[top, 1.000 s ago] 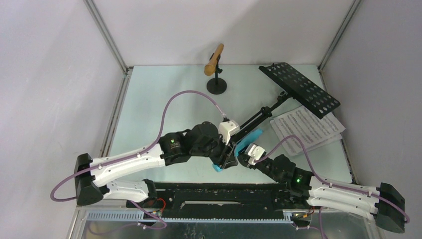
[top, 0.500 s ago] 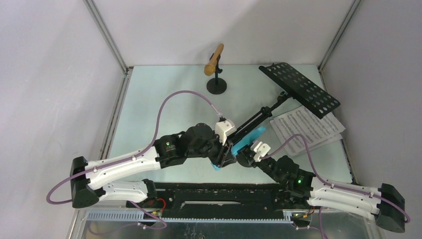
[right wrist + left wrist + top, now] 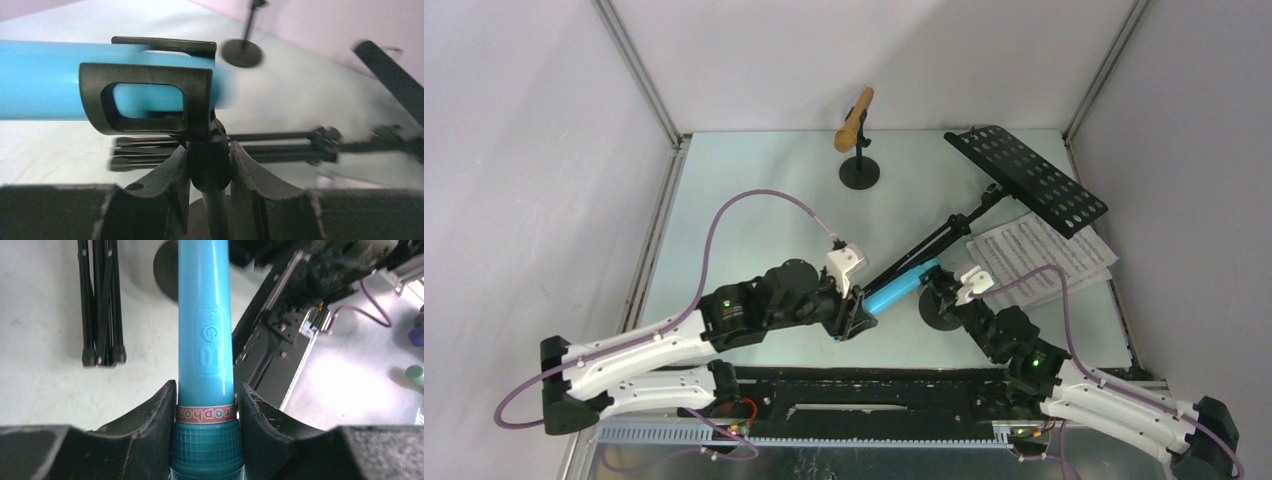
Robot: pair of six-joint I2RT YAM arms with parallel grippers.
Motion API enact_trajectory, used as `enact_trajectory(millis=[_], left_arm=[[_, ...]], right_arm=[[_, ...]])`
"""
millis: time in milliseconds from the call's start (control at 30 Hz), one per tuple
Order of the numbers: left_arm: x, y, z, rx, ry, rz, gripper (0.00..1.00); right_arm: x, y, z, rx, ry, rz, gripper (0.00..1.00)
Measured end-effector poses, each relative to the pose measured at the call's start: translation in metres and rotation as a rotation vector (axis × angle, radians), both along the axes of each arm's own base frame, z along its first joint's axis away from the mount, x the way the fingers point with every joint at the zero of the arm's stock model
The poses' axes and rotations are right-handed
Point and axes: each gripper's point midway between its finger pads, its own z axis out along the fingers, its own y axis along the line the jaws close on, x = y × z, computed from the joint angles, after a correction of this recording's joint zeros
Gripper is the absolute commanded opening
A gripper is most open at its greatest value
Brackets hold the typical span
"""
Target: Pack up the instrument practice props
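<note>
My left gripper (image 3: 206, 395) is shut on the light-blue toy microphone (image 3: 206, 340) just above its darker grid head. In the top view the microphone (image 3: 899, 290) lies slanted between both grippers, with the left gripper (image 3: 856, 312) at its lower end. Its handle (image 3: 45, 80) still passes through the clip (image 3: 150, 97) of a black round-based holder (image 3: 939, 310). My right gripper (image 3: 209, 160) is shut on that holder's stem joint under the clip. The tan microphone (image 3: 856, 118) sits in the other holder (image 3: 859, 172) at the back. The music rack (image 3: 1027, 178) lies tipped at the right, over the sheet-music pages (image 3: 1039, 258).
The rack's folded tripod legs (image 3: 102, 300) lie on the table just behind the blue microphone, also in the right wrist view (image 3: 150, 150). The black rail of the arm bases (image 3: 864, 385) runs along the near edge. Metal frame posts stand at the table's back corners.
My left arm has drawn back to the left, and the blue microphone has dropped to a flatter slant. The right gripper and its holder have shifted right, away from the left gripper.
</note>
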Motion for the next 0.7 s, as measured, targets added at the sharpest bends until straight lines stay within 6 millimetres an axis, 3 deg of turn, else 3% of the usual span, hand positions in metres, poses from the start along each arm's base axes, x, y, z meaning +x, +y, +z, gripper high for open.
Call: enact_trajectory(millis=[167, 300, 533, 700], left_arm=[[-0.014, 0.036, -0.019, 0.085, 0.04, 0.014, 0.0], [-0.013, 0.057, -0.033, 0.134, 0.053, 0.07, 0.0], [0.009, 0.091, -0.045, 0.067, 0.029, 0.297, 0.0], [0.051, 0.104, -0.061, 0.052, 0.032, 0.558, 0.0]], right_arm=[[0.027, -0.054, -0.01, -0.03, 0.03, -0.268, 0.0], [0.032, -0.077, -0.016, -0.05, 0.051, -0.379, 0.0], [0.025, -0.078, -0.001, 0.008, 0.049, -0.362, 0.0], [0.016, -0.061, 0.022, 0.048, 0.027, -0.277, 0.0]])
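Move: The blue microphone in the left fingers still sits with its far end in the holder clip, about 19 cm to that hand's right, 10 cm ahead and roughly level. The folded music stand's feet lie about 12 cm ahead of the left hand, 5 cm to its right and 18 cm below. From the right hand, gripping the stem, the clip is some 5 cm up and 2 cm left, level front to back; the sheet music is about 27 cm right, 15 cm ahead and 15 cm below. Draw the blue microphone out of its clip by parting the hands, both keeping their grips. Take the left gripper about 10 cm left and down some 6 cm, finishing forward while it swings about 30 degrees counter-clockwise; carry the held mic stand some 8 cm right and a little forward, turning clockwise, then ease it slightly back left and raise it. ##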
